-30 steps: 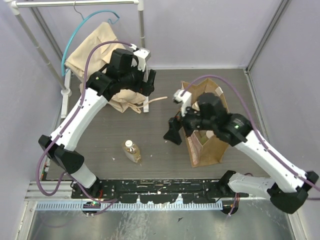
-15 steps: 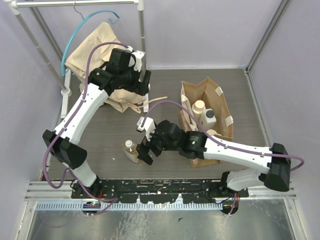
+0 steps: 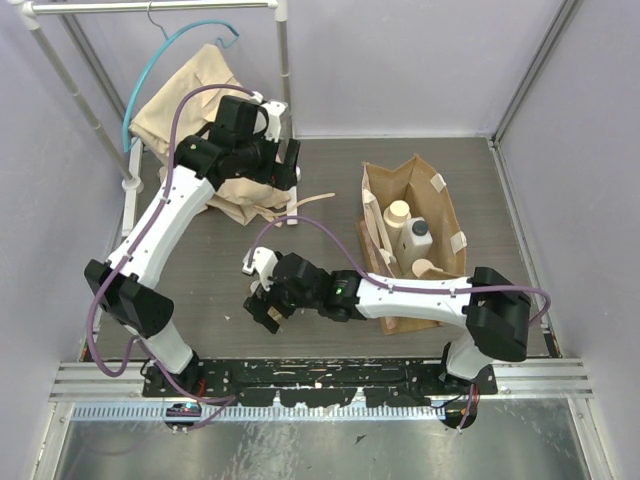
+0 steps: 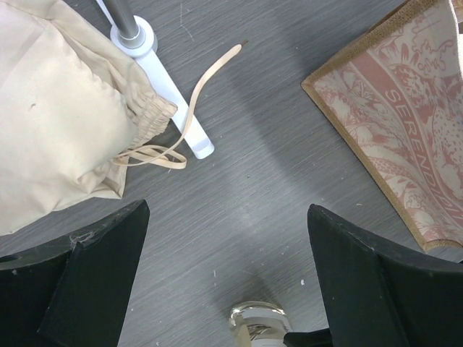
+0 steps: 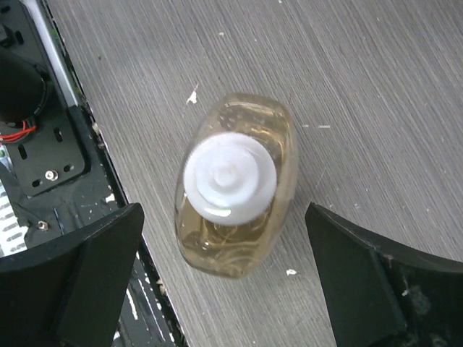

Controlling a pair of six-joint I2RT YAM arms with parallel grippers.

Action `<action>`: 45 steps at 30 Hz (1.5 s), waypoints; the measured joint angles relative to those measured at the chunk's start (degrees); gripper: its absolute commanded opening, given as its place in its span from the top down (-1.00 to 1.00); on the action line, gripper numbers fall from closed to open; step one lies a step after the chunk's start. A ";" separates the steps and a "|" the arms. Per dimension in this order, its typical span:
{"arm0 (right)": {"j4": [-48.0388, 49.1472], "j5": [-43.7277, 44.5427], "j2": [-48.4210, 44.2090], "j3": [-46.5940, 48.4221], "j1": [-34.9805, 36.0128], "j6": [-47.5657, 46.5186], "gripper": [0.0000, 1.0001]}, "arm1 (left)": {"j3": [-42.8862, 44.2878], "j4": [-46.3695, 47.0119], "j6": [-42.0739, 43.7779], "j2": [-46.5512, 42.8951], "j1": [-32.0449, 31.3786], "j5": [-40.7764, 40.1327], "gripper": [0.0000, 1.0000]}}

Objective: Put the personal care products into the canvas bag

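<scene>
The amber bottle with a white cap (image 5: 235,184) stands upright on the grey table near the front rail. My right gripper (image 5: 224,211) is open straight above it, one finger on each side, not touching. In the top view that gripper (image 3: 266,306) hides the bottle. The tan canvas bag (image 3: 447,222) stands open at the right with the cream round-capped bottle (image 3: 398,212) and the white black-capped bottle (image 3: 417,232) inside. The green-yellow bottle does not show. My left gripper (image 3: 287,162) is open and empty, high at the back; in its own view (image 4: 228,210) it hangs over the table between the beige garment and the bag.
A beige garment (image 3: 190,100) hangs on a teal hanger from a white rack, whose foot (image 4: 170,87) stands on the table beside a loose strap (image 4: 206,79). The bag's printed side (image 4: 405,123) shows at the right. The black base rail (image 5: 43,144) runs close beside the bottle.
My right arm has swung from the bag leftward and toward the front edge, ending with open fingers over the amber bottle. The left arm has barely moved.
</scene>
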 measured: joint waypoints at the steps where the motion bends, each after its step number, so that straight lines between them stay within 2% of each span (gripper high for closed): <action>1: 0.22 0.20 0.42 0.39 0.20 -0.15 -1.00 | 0.00 0.00 0.00 0.00 0.04 0.07 -0.96; 13: 2.47 4.81 7.32 4.94 2.29 -2.45 -1.00 | -0.44 0.04 0.00 -0.74 0.31 0.28 -0.96; 16: 1.77 6.19 9.03 5.86 2.62 -2.95 -0.87 | -0.70 0.04 0.00 -0.92 0.44 0.31 -0.96; 18: 1.14 7.21 9.66 6.21 2.78 -3.28 -0.61 | -0.85 0.07 0.00 -0.96 0.55 0.33 -0.96; 21: -0.13 8.15 9.75 6.51 2.82 -3.91 0.06 | -1.22 0.15 0.00 -1.09 0.66 0.44 -0.96; 25: -0.92 8.72 9.75 6.99 2.86 -3.74 0.43 | -1.77 0.20 0.00 -1.29 0.76 0.66 -0.96; 28: -1.11 8.76 9.73 7.06 2.93 -3.74 0.81 | -2.10 0.39 0.00 -1.40 0.96 1.03 -0.96; 30: -1.16 8.76 9.73 7.08 2.93 -3.61 0.97 | -2.58 0.48 0.00 -1.55 1.07 1.27 -0.96; 34: -1.99 9.81 9.46 7.10 2.93 -2.62 0.99 | -2.93 0.50 -0.02 -1.66 1.31 1.81 -0.96; 38: -9.79 13.14 6.49 7.34 3.04 -0.37 0.99 | -2.93 0.50 0.00 -1.66 1.46 2.97 -0.96; 45: -27.82 16.13 -9.81 9.70 2.60 4.11 0.99 | -0.11 -0.39 0.00 -0.63 1.55 6.03 -0.96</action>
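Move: The right hand is almost on the clear amber bottle: its middle is about 3 cm to the left, 2 cm ahead and 5 cm below. The open canvas bag, already holding several products, is roughly 30 cm to the right and 13 cm ahead of this hand, with the white rack foot some 20 cm ahead and 5 cm to the right. From the left hand, the bottle lies about 21 cm back, 4 cm left and 19 cm below. Left and then down, about 3 cm each way, the right hand eases its open fingers around the upper part of the amber bottle and pinches its sides. After a brief hold it carries the bottle back to the right by about 10 cm, towards the canvas bag, climbing some 8 cm and turning roughly 10 degrees clockwise. ##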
